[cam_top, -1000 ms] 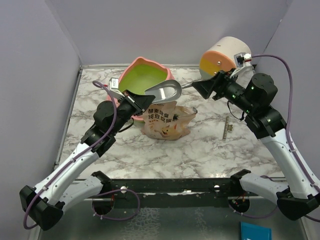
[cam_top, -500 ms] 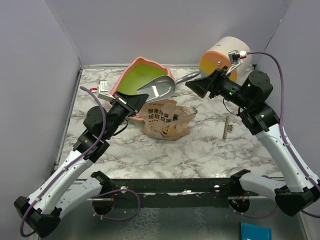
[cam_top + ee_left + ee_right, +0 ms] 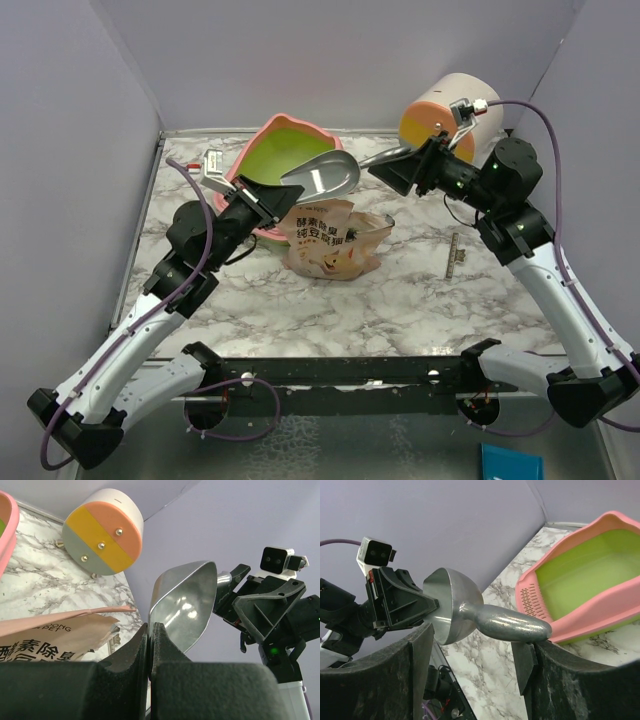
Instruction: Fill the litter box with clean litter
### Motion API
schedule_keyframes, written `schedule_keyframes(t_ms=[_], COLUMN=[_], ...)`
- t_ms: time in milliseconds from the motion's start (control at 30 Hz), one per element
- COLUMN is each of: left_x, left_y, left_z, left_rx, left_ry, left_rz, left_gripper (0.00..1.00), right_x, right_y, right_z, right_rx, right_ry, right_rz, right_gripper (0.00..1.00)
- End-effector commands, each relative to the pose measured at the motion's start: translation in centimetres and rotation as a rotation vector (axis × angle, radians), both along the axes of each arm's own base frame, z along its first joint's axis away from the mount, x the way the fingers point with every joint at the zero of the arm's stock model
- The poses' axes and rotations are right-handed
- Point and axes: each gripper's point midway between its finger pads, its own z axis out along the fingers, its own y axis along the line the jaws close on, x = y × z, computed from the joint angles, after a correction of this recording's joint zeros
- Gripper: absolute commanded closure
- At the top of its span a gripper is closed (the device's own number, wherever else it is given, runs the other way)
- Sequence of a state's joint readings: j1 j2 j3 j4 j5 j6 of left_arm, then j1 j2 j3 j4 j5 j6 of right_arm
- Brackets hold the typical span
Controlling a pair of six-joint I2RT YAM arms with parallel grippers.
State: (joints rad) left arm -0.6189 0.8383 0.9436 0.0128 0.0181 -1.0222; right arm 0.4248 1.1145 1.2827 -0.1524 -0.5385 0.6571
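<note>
A grey metal scoop [image 3: 325, 175] hangs over the pouch, just in front of the litter box [image 3: 262, 130], a pink tray with a lime-green inside. My left gripper [image 3: 272, 205] is shut on the thin rim of the scoop [image 3: 187, 605], whose bowl looks bare. My right gripper [image 3: 400, 170] is open around the handle end. In the right wrist view the handle [image 3: 505, 625] lies across the gap, its tip against one finger [image 3: 525, 665]. The litter box [image 3: 530, 587] shows no granules inside. Clean litter is not in view.
A beige-orange pouch [image 3: 330, 245] with a cartoon cat lies on the marble table in front of the tray. A round cream, orange and yellow drawer cabinet [image 3: 440, 115] stands at the back right, behind my right wrist. A small metal piece [image 3: 457, 255] lies to the right.
My right gripper has barely moved and is still at the scoop's handle. My left arm has risen a little, still holding the scoop's rim; the scoop stays about where it was.
</note>
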Motion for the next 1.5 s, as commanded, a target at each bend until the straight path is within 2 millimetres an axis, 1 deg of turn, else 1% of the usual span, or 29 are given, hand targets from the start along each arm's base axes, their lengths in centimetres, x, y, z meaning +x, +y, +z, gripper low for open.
schedule_keyframes(t_ms=[0,167,267,433,500,633,733,800,900,1100,1233,1367,1467], left_x=[-1.2,-1.5,-1.8,-2.5,-2.9,-3.7,-4.6,-5.4,-6.0,-6.1,-5.9,-5.7,-5.4], left_y=[-0.7,-0.9,-0.9,-0.3,0.0,0.3,0.0,-0.5,-0.9,-0.3,-0.3,-0.5,-0.8], left_z=[2.0,1.5,1.8,2.7,2.9,3.5,3.9,4.1,4.2,4.4,4.6,4.6,4.3], left_rx=[0.003,0.013,0.009,-0.002,-0.009,-0.016,-0.027,-0.043,-0.041,0.034,0.049,0.059,0.064], left_ry=[-0.046,-0.036,-0.042,-0.057,-0.061,-0.084,-0.116,-0.131,-0.136,-0.136,-0.137,-0.138,-0.133], left_rz=[-0.076,-0.096,-0.106,-0.101,-0.098,-0.109,-0.158,-0.209,-0.249,-0.225,-0.217,-0.221,-0.227], left_gripper=[1.0,1.0,1.0,1.0,1.0,1.0,1.0,1.0,1.0,1.0,1.0,1.0,1.0], right_x=[-0.1,0.2,0.5,0.4,-0.2,-1.2,-1.7,-2.3,-3.3,-4.8,-5.8,-6.2,-6.3], right_y=[-0.3,-0.2,-0.2,-0.3,-0.4,-0.5,-0.5,-0.4,0.1,0.7,1.0,0.7,0.4], right_z=[2.0,2.0,1.7,1.9,2.3,2.4,2.1,2.2,2.2,2.4,1.9,1.4,1.4], right_rx=[0.031,0.025,0.024,0.039,0.051,0.057,0.062,0.073,0.086,0.051,0.013,-0.02,-0.033], right_ry=[-0.071,-0.069,-0.062,-0.066,-0.081,-0.083,-0.076,-0.079,-0.078,-0.091,-0.067,-0.057,-0.068], right_rz=[0.005,0.017,0.014,0.021,0.032,0.057,0.076,0.119,0.208,0.32,0.404,0.393,0.366], right_gripper=[0.38,0.38,0.39,0.39,0.4,0.4,0.4,0.4,0.45,0.53,0.59,0.58,0.6])
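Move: The right hand, half open, has the scoop handle just beside its forward finger, the handle's middle about 3 cm ahead, 1 cm left and 1 cm above. From there the litter bag is roughly 4 cm ahead, 9 cm left and 27 cm below, and the litter box some 28 cm ahead, 15 cm left and 37 cm below. The left hand already holds the scoop's rim; the handle lies about 6 cm ahead of it, 21 cm right and 2 cm higher. After barely shifting at first, both hands draw back about 5 cm high above the litter bag, rising a little, while the left keeps its pinch on the scoop's rim and turns some 10 degrees clockwise, taking the scoop with it. The right hand swings its fingers about 20 degrees counter-clockwise to line up with the scoop handle and bring it in between them, and from midway narrows its gap by about a third around the handle without shutting. ##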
